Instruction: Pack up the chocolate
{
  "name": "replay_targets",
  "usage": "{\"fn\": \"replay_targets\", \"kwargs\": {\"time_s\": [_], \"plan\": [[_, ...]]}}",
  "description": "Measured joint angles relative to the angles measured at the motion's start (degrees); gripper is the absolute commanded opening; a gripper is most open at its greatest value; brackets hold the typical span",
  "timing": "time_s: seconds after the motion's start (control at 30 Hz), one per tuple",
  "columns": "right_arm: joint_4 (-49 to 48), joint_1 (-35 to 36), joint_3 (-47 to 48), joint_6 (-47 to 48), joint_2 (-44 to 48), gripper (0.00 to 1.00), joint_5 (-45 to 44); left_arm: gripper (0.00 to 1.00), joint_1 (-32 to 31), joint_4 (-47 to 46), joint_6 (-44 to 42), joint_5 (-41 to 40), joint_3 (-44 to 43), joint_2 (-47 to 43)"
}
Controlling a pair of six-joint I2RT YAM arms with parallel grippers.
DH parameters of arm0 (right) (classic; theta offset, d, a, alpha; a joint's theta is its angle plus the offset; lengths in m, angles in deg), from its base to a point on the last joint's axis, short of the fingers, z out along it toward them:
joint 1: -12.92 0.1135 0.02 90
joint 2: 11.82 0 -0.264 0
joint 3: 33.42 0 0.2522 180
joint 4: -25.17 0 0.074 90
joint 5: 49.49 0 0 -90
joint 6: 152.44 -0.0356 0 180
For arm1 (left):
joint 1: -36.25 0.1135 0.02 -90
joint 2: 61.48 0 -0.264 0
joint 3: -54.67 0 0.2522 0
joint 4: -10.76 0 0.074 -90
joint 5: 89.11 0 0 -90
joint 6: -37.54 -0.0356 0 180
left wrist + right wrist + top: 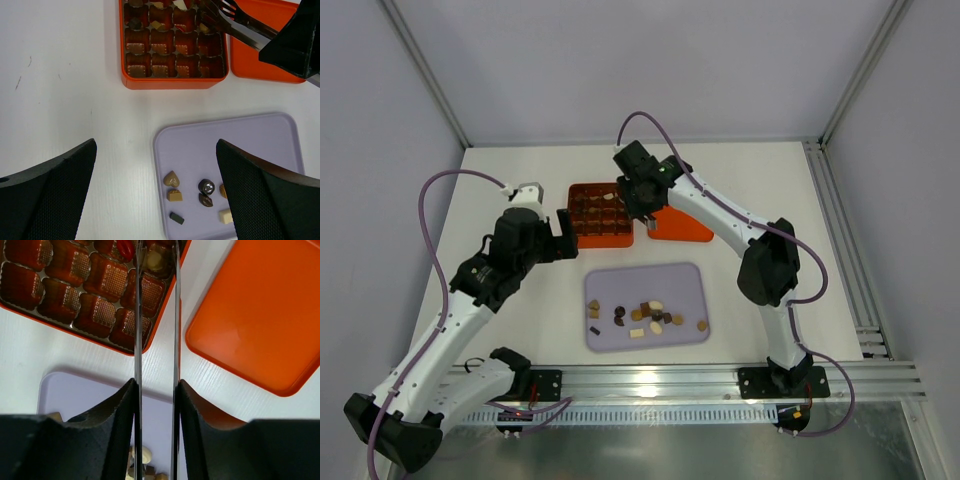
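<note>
Several chocolate pieces, dark, tan and cream, lie loose on the lilac tray. The left wrist view shows a tan heart-shaped chocolate among them. A few pieces sit in cells of the orange gridded box. My right gripper holds metal tongs, whose forked tips reach over the box's far right cells. A tan piece lies in a cell between the blades. My left gripper hangs open and holds nothing, beside the box's left edge.
The flat orange lid lies right of the box, partly under my right arm. The tray sits between both arms, just in front of the box. White walls and a metal rail bound the table.
</note>
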Motion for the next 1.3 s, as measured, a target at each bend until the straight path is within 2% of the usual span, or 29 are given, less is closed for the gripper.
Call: {"fn": "replay_targets", "kwargs": {"time_s": [0.5, 0.63, 0.83, 1.0, 1.3], "plan": [[0.3, 0.2, 0.0, 0.0, 0.4, 0.43, -0.2, 1.00, 0.0, 0.0, 0.0, 0.0, 0.0, 0.0], [1.3, 0.7, -1.0, 0.0, 3.5, 0.43, -0.4, 1.00, 0.0, 0.0, 0.0, 0.0, 0.0, 0.0], [2.6, 2.7, -11.2, -0.3, 18.0, 0.43, -0.2, 1.00, 0.0, 0.0, 0.0, 0.0, 0.0, 0.0], [5.0, 7.2, -23.9, -3.0, 32.6, 0.43, 0.1, 1.00, 0.0, 0.0, 0.0, 0.2, 0.0, 0.0], [11.1, 17.2, -38.3, -11.3, 39.4, 0.42, 2.8, 1.00, 0.0, 0.0, 0.0, 0.2, 0.0, 0.0]]}}
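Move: The right hand's fingers stand in the chocolate box, in the right column, second row from the far edge. The white oval chocolate lies about 25 cm back, 7 right and 2 below, with the square brown one some 27 back and 5 right, and the round caramel 29 back and 11 right. The orange lid is level, 12 cm right. From the left hand, the white oval is about 13 back, 16 right and 11 below. Right hand lifts from the box, arcs about 24 cm back and 8 right towards the tray, fingers part-open. ##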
